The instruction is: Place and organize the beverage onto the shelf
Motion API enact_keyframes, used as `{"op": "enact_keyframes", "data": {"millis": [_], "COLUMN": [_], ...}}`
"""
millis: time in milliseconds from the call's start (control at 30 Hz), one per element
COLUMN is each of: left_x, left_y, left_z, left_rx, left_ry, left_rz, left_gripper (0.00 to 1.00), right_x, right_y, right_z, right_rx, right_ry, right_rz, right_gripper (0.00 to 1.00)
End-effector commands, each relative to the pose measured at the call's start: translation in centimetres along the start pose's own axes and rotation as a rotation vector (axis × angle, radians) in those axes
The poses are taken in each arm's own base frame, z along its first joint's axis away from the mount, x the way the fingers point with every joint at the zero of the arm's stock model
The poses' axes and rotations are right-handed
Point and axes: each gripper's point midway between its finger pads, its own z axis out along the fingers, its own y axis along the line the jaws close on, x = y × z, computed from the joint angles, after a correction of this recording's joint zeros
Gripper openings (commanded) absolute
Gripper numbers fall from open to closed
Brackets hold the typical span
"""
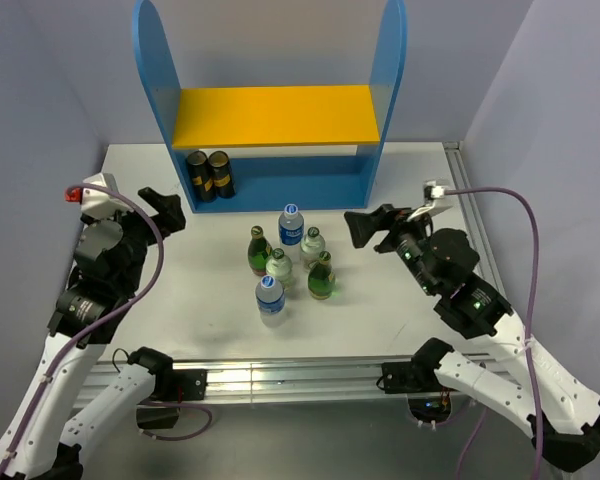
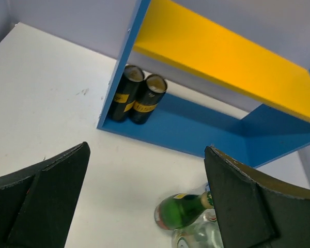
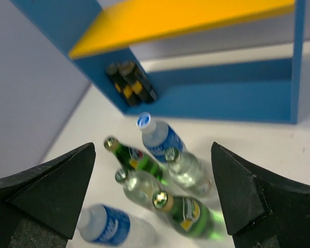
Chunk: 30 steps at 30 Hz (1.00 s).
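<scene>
Six bottles stand clustered on the table in front of the shelf (image 1: 275, 115): two green (image 1: 258, 250) (image 1: 322, 277), two blue-labelled with white caps (image 1: 291, 226) (image 1: 270, 298), and two short clear ones (image 1: 312, 245) (image 1: 279, 267). My left gripper (image 1: 165, 212) is open and empty, left of the cluster. Its wrist view shows a green bottle (image 2: 183, 209) by the right finger. My right gripper (image 1: 365, 228) is open and empty, right of the cluster and pointing at it. Its wrist view shows all six bottles between the fingers, a green one (image 3: 188, 212) nearest. The shelf's yellow board (image 3: 186, 18) is bare.
Two black-and-gold cans (image 1: 210, 175) stand at the left end of the shelf's blue lower level, also seen in the left wrist view (image 2: 137, 95) and the right wrist view (image 3: 132, 82). Grey walls close in the table's sides and back.
</scene>
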Motion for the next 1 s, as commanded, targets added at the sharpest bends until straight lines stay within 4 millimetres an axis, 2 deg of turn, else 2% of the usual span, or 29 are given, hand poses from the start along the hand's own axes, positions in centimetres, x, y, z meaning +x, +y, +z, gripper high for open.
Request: {"op": "enact_keyframes", "data": {"millis": [0,33,67,100,133,167,200,300,500,567,733,833,967], "left_x": [1.9,2.3,2.6,2.8,3.2,3.6,3.8,4.0,4.0,4.0,4.2,4.1,4.2], "left_y": [1.4,1.4,1.4,1.3,1.3,1.3,1.4,1.4,1.5,1.5,1.5,1.5,1.5], "left_z": [0.1,0.2,0.3,0.4,0.6,0.7,0.8,0.8,0.5,0.5,0.5,0.4,0.4], "left_rx": [-0.037,-0.031,-0.027,-0.022,-0.022,-0.019,-0.023,-0.018,-0.009,-0.008,-0.006,-0.003,-0.005], "left_ry": [0.037,0.047,0.058,0.067,0.081,0.097,0.106,0.114,0.102,0.104,0.111,0.105,0.109], "left_rz": [0.068,0.078,0.081,0.086,0.097,0.106,0.111,0.113,0.111,0.115,0.117,0.114,0.117], "left_gripper": [0.99,0.99,0.99,0.99,0.99,0.99,0.99,0.99,0.99,0.99,0.98,0.98,0.99], "right_x": [2.3,3.5,4.9,6.9,8.0,10.3,11.3,15.4,18.4,19.0,19.9,20.5,20.4], "right_y": [-0.6,-0.6,0.5,-0.6,-0.7,0.3,-1.0,0.2,-0.4,-1.4,-1.8,-2.7,-4.2], "right_z": [-0.6,-0.8,-1.4,-1.4,-1.6,-1.9,-2.1,-2.8,-1.3,-0.7,0.7,1.8,3.0], "right_rx": [0.044,0.041,-0.001,0.051,0.069,0.067,0.156,0.171,0.195,0.251,0.279,0.314,0.378], "right_ry": [0.089,0.114,0.137,0.152,0.166,0.210,0.195,0.234,0.197,0.189,0.153,0.127,0.083], "right_rz": [-0.115,-0.121,-0.102,-0.111,-0.107,-0.100,-0.140,-0.191,-0.174,-0.190,-0.192,-0.193,-0.197], "right_gripper": [1.00,1.00,1.00,1.00,1.00,1.00,1.00,1.00,1.00,1.00,1.00,0.98,0.94]}}
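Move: Below the right hand and some 8 cm to its left stands the nearer green bottle, about 3 cm farther out and 24 cm lower. A clear bottle is some 8 cm beyond that green bottle and 2 cm left of it; another clear bottle stands about 10 cm left of it and 3 cm farther out. From the left hand, the same green bottle is roughly level ahead, 32 cm to the right and 24 cm down. Dropping about 21 cm, the right hand swings back and left towards the nearer green bottle, then eases forward some 5 cm at low height, lining its wide-open fingers up with it. Its left side rolls down about 20 degrees, its fingertips tip down, and it finally turns clockwise. The left hand sinks about 5 cm, fingers open, tipping slightly down. ##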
